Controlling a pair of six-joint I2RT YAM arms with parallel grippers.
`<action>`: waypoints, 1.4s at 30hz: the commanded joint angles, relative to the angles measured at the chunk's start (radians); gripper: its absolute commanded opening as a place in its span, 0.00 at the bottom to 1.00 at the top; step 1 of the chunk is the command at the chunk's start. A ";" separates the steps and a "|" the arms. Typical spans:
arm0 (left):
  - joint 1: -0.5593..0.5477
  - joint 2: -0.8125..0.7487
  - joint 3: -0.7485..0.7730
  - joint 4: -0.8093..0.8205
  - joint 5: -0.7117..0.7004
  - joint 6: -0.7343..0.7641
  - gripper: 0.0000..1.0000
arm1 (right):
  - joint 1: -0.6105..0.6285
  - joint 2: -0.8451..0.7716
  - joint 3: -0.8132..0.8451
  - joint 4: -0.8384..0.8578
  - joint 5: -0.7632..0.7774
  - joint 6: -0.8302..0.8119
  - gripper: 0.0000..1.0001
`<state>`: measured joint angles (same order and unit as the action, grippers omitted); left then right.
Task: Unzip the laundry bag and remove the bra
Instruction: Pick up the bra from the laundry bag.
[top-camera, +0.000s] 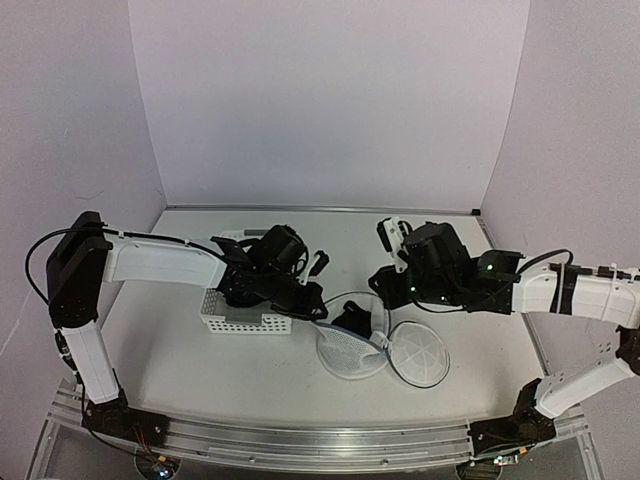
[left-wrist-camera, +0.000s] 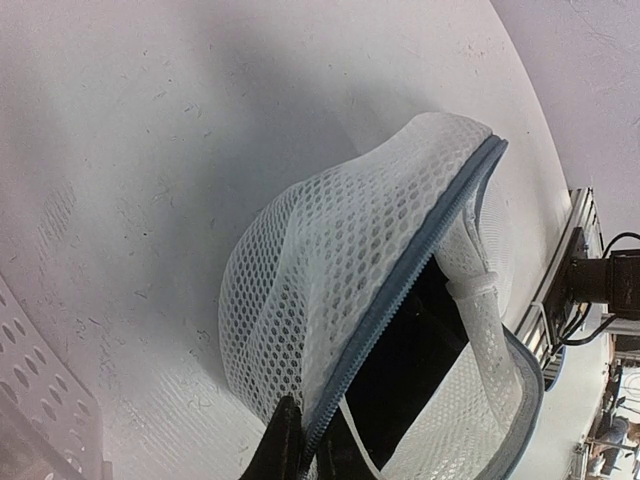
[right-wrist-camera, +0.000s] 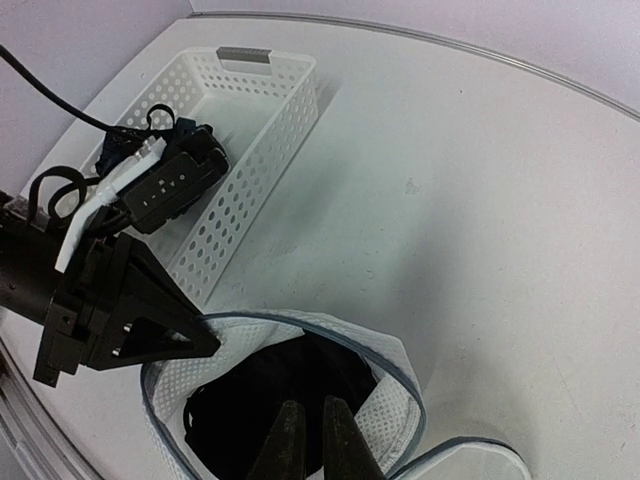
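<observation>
The laundry bag (top-camera: 350, 352) lies open in front of the arms, and its white mesh and grey zipper rim fill the left wrist view (left-wrist-camera: 330, 260). The black bra (right-wrist-camera: 245, 400) sits in its opening and shows in the top view (top-camera: 345, 318). My left gripper (left-wrist-camera: 310, 440) is shut on the bag's zipper rim, holding that edge up; it also shows in the right wrist view (right-wrist-camera: 205, 345). My right gripper (right-wrist-camera: 310, 415) points down into the opening, its fingers nearly together above the bra.
A white perforated basket (top-camera: 245, 322) stands just left of the bag, under the left arm, and shows in the right wrist view (right-wrist-camera: 270, 130). The bag's round mesh lid (top-camera: 418, 355) lies flat to the right. Purple walls enclose the table.
</observation>
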<state>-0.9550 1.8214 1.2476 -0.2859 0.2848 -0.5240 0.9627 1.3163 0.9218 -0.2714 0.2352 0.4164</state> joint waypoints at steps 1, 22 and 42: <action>-0.002 -0.010 0.023 0.034 0.010 -0.006 0.06 | -0.004 0.030 0.027 -0.006 -0.002 0.025 0.27; -0.002 -0.013 0.007 0.035 0.012 -0.011 0.06 | -0.003 0.340 0.122 0.086 -0.069 -0.101 0.62; -0.002 -0.023 -0.013 0.034 0.007 -0.014 0.06 | -0.004 0.509 0.090 0.182 -0.050 -0.081 0.76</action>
<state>-0.9550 1.8214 1.2453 -0.2855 0.2863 -0.5301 0.9627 1.8053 1.0142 -0.1570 0.1982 0.3202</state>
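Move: The bra lies dark inside the open mesh bag, roughly 14 cm below the right hand, about 2 cm farther out and 4 cm to its left. The bag rim pinched by the left hand is some 10 cm left of the right hand, level with it fore and aft and 9 cm lower. The flipped-back lid lies about 9 cm right and 6 cm back of the right hand. From the left hand the bra is about 6 cm right, 1 cm back and 6 cm below. Straight down at first, then slanting to the left and a little forward, the empty right hand sinks about 14 cm into the bag's mouth towards the bra, tipping its fingers some 15 degrees steeper and spreading them from nearly shut to about three-quarters open on the way. The left hand stays in place and keeps its pinch on the rim, holding the bag open. ##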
